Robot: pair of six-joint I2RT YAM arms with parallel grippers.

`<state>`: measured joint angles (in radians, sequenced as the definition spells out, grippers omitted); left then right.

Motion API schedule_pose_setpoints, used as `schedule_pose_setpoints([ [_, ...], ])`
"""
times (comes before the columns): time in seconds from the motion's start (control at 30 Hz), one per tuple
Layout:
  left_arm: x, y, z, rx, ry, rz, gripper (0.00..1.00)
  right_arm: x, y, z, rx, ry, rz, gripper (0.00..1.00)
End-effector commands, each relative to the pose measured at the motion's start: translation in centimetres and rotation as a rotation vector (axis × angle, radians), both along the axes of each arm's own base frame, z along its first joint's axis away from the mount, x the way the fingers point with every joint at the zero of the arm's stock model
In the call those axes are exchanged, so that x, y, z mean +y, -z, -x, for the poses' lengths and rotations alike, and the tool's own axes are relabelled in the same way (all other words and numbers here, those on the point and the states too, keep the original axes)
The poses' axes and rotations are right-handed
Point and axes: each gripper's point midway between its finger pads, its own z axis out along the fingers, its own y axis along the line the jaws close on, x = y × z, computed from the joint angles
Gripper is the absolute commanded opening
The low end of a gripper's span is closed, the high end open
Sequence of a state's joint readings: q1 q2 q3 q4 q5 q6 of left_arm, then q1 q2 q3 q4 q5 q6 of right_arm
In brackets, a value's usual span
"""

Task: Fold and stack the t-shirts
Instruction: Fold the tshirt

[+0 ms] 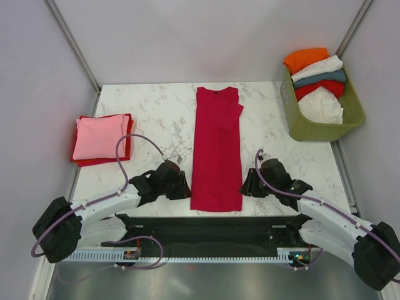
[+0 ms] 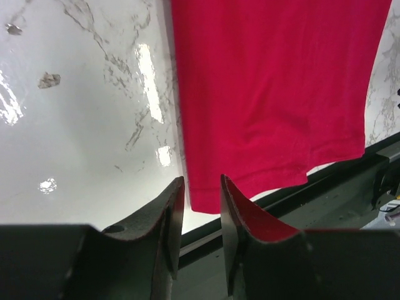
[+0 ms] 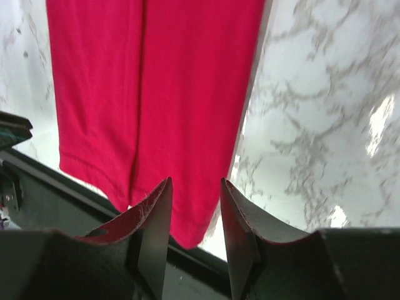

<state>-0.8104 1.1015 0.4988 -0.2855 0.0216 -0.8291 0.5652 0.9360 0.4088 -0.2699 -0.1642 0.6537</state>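
Observation:
A crimson t-shirt (image 1: 216, 150) lies flat in the middle of the marble table (image 1: 156, 112), folded lengthwise into a long narrow strip with its collar at the far end. My left gripper (image 1: 185, 187) sits low at the strip's near left corner. In the left wrist view its jaws (image 2: 201, 181) stand apart with nothing between them, and the crimson hem (image 2: 275, 94) lies just beyond. My right gripper (image 1: 245, 186) is at the near right corner. It is open too (image 3: 195, 182), with the cloth's corner (image 3: 156, 94) just ahead of the tips and not clamped.
A folded pink t-shirt (image 1: 99, 136) rests on a folded red one (image 1: 129, 140) at the table's left. An olive-green basket (image 1: 312, 132) at the back right holds orange (image 1: 304, 59), white, teal and red shirts. The table's near edge and a black rail run under both grippers.

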Motion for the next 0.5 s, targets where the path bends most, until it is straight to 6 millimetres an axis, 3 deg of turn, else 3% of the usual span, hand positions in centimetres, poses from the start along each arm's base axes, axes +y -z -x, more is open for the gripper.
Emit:
schedule_pose_setpoints([
  [0.0, -1.0, 0.1, 1.1, 0.027, 0.028, 0.053, 0.37, 0.1, 0.8, 2.4, 0.104, 0.022, -0.038, 0.45],
  [0.27, -0.7, 1.4, 2.8, 0.085, 0.021, 0.062, 0.37, 0.1, 2.6, 5.5, 0.228, -0.029, 0.014, 0.45],
  [0.47, -1.0, 2.1, 3.8, 0.122, 0.032, 0.082, 0.37, -0.2, 3.8, 6.3, 0.259, -0.039, 0.050, 0.44],
])
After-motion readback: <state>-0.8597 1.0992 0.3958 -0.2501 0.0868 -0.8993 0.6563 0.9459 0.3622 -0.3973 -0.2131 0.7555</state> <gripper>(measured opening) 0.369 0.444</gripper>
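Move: Both hands hang empty beside the lower end of the long crimson t-shirt. From the left hand, the shirt's near left corner lies about 5 cm back, 1 cm right and 4 cm below; from the right hand, its near right corner is some 7 cm back, 1 cm left and 5 cm below. The table's near edge runs roughly 3 cm behind both corners. The folded stack sits about 33 cm left and 25 cm ahead of the left hand. Both hands draw back towards the robot and sink beside the shirt's long edges, each closing on its own near corner: the right goes about 5.5 cm back and 3 cm down, the left nearly 4 cm back and 3 cm down. The right wrist tips its fingers more steeply down by some 15 degrees and the left by about half that, while both grippers stay part open, with no grip on the hem yet. ##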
